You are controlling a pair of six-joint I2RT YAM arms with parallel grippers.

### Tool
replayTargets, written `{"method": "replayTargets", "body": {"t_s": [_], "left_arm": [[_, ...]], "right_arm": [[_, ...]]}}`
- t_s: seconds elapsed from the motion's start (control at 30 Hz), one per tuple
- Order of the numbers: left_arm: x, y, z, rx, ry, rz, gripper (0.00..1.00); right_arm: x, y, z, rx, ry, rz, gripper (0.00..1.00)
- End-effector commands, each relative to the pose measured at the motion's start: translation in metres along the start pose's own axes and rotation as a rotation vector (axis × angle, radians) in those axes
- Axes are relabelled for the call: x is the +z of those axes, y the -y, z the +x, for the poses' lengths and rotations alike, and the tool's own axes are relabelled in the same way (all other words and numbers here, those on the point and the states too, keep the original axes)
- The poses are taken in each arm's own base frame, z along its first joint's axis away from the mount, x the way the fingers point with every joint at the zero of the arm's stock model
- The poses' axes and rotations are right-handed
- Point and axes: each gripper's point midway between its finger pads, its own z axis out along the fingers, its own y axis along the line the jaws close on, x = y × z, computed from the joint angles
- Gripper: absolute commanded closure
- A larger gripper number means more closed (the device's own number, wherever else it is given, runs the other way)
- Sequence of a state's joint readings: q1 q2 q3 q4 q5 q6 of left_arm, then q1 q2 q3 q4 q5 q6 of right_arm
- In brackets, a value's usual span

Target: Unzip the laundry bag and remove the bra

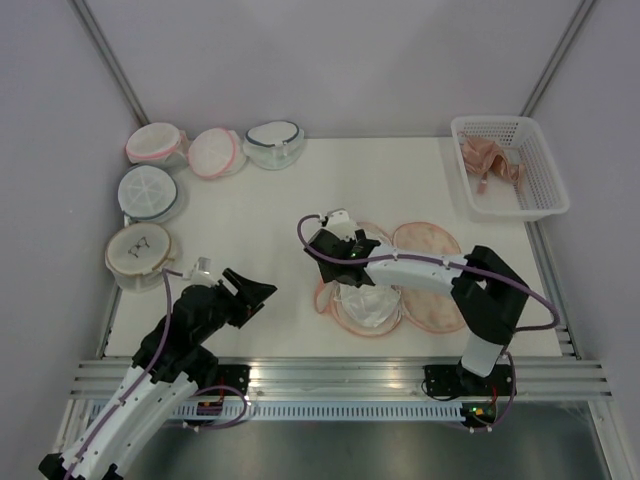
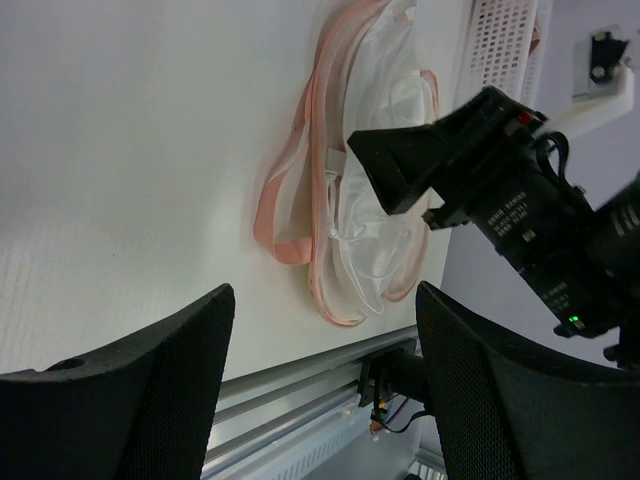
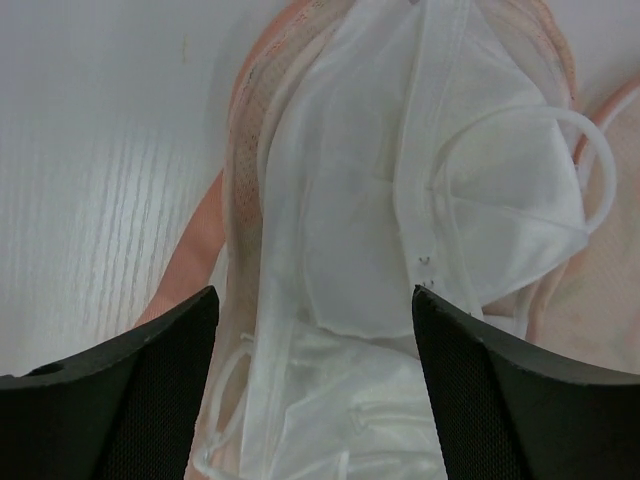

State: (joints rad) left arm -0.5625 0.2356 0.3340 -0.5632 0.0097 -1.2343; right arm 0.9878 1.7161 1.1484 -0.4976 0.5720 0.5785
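The laundry bag (image 1: 428, 243) lies open at the table's middle, cream-peach with a pink zip edge. The white bra (image 1: 366, 306) lies bunched on its near-left half, cups and thin straps showing. My right gripper (image 1: 352, 268) hovers open just above the bra. In the right wrist view the bra (image 3: 400, 220) fills the gap between the fingers of the gripper (image 3: 312, 295), with the bag's rim (image 3: 250, 160) to the left. My left gripper (image 1: 255, 292) is open and empty, left of the bag. Its wrist view shows the gripper (image 2: 325, 295), the bra (image 2: 375, 235) and the bag edge (image 2: 290, 200).
Several round mesh bags (image 1: 145, 190) sit along the back left. A white basket (image 1: 545, 190) holding a peach-pink garment (image 1: 488, 160) stands at the back right. The metal rail (image 1: 330, 375) runs along the near edge.
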Motion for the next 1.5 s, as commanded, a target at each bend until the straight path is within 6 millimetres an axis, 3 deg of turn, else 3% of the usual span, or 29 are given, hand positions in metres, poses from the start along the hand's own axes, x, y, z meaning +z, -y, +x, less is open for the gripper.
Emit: {"method": "replayTargets", "body": {"t_s": [0.0, 0.23, 0.33, 0.37, 0.4, 0.47, 0.5, 0.53, 0.63, 0.87, 1.07, 1.23, 1.27, 1.33, 1.37, 1.43, 1.47], "left_arm": [[-0.008, 0.006, -0.002, -0.017, 0.01, 0.015, 0.22], [-0.013, 0.001, -0.008, -0.016, 0.046, 0.007, 0.22], [-0.014, 0.002, -0.008, -0.016, 0.049, 0.009, 0.22], [-0.014, 0.001, -0.008, -0.016, 0.047, 0.008, 0.22], [-0.014, 0.002, -0.008, -0.015, 0.046, 0.01, 0.22], [-0.014, 0.002, -0.008, -0.017, 0.047, 0.01, 0.22], [-0.014, 0.002, -0.008, -0.018, 0.047, 0.01, 0.22], [-0.014, 0.002, -0.008, -0.018, 0.049, 0.009, 0.22], [-0.014, 0.001, -0.007, -0.017, 0.043, 0.008, 0.22], [-0.014, 0.002, -0.008, -0.014, 0.044, 0.005, 0.22], [-0.014, 0.004, -0.008, -0.014, 0.04, -0.002, 0.22], [-0.014, 0.007, -0.008, -0.013, 0.035, -0.004, 0.22], [-0.015, 0.01, -0.009, -0.011, 0.036, 0.001, 0.22], [-0.016, 0.012, -0.01, -0.005, 0.036, 0.001, 0.22], [-0.018, 0.015, -0.011, -0.004, 0.037, 0.007, 0.22], [-0.018, 0.017, -0.011, -0.002, 0.034, 0.004, 0.22], [-0.019, 0.019, -0.012, 0.001, 0.035, 0.011, 0.22]], "right_arm": [[0.017, 0.001, -0.002, 0.001, -0.036, 0.052, 0.18], [0.036, 0.01, 0.024, -0.012, -0.088, 0.129, 0.28], [0.037, 0.014, 0.031, -0.018, -0.1, 0.148, 0.37], [0.036, 0.017, 0.031, -0.016, -0.098, 0.155, 0.42], [0.032, 0.019, 0.029, -0.01, -0.09, 0.156, 0.58], [0.027, 0.024, 0.023, 0.003, -0.07, 0.175, 0.77], [0.021, 0.028, 0.018, 0.012, -0.058, 0.181, 0.92], [0.018, 0.031, 0.014, 0.014, -0.044, 0.195, 0.98], [0.001, 0.041, -0.001, 0.024, -0.011, 0.21, 1.0], [-0.07, 0.062, -0.069, 0.116, 0.171, 0.139, 0.99], [-0.11, 0.108, -0.126, 0.192, 0.315, 0.216, 1.0], [-0.118, 0.173, -0.187, 0.318, 0.389, 0.29, 1.0], [-0.12, 0.201, -0.206, 0.38, 0.416, 0.329, 1.0], [-0.126, 0.231, -0.23, 0.423, 0.461, 0.37, 0.99], [-0.131, 0.26, -0.248, 0.475, 0.499, 0.415, 1.0], [-0.136, 0.286, -0.271, 0.521, 0.554, 0.435, 1.0], [-0.141, 0.311, -0.291, 0.567, 0.594, 0.432, 1.0]]}}
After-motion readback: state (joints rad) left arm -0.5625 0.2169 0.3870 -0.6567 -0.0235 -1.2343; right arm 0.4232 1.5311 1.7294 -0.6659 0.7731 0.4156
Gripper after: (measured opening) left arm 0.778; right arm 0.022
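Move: The bra lies in the open laundry bag just under the right hand, its middle about 3 cm to the right and 5 cm below. The bag's opened lid is spread flat some 18 cm to the right, the bag's handle loop about 6 cm to the left and 2 cm nearer the base, and the white basket roughly 31 cm ahead and 37 cm to the right. From the left hand the bra is about 9 cm ahead, 23 cm to the right and 11 cm down. The right hand, fingers wide open, sinks about 4.5 cm onto the bra near its middle, easing slightly right, and shuts its fingers to pinch the white cloth. Keeping that grip, it lifts almost straight up and then sweeps up, right and forward towards the white basket, over 30 cm of rise in all, the fingers tipping up some 30 degrees and the hand swinging clockwise by about as much. ##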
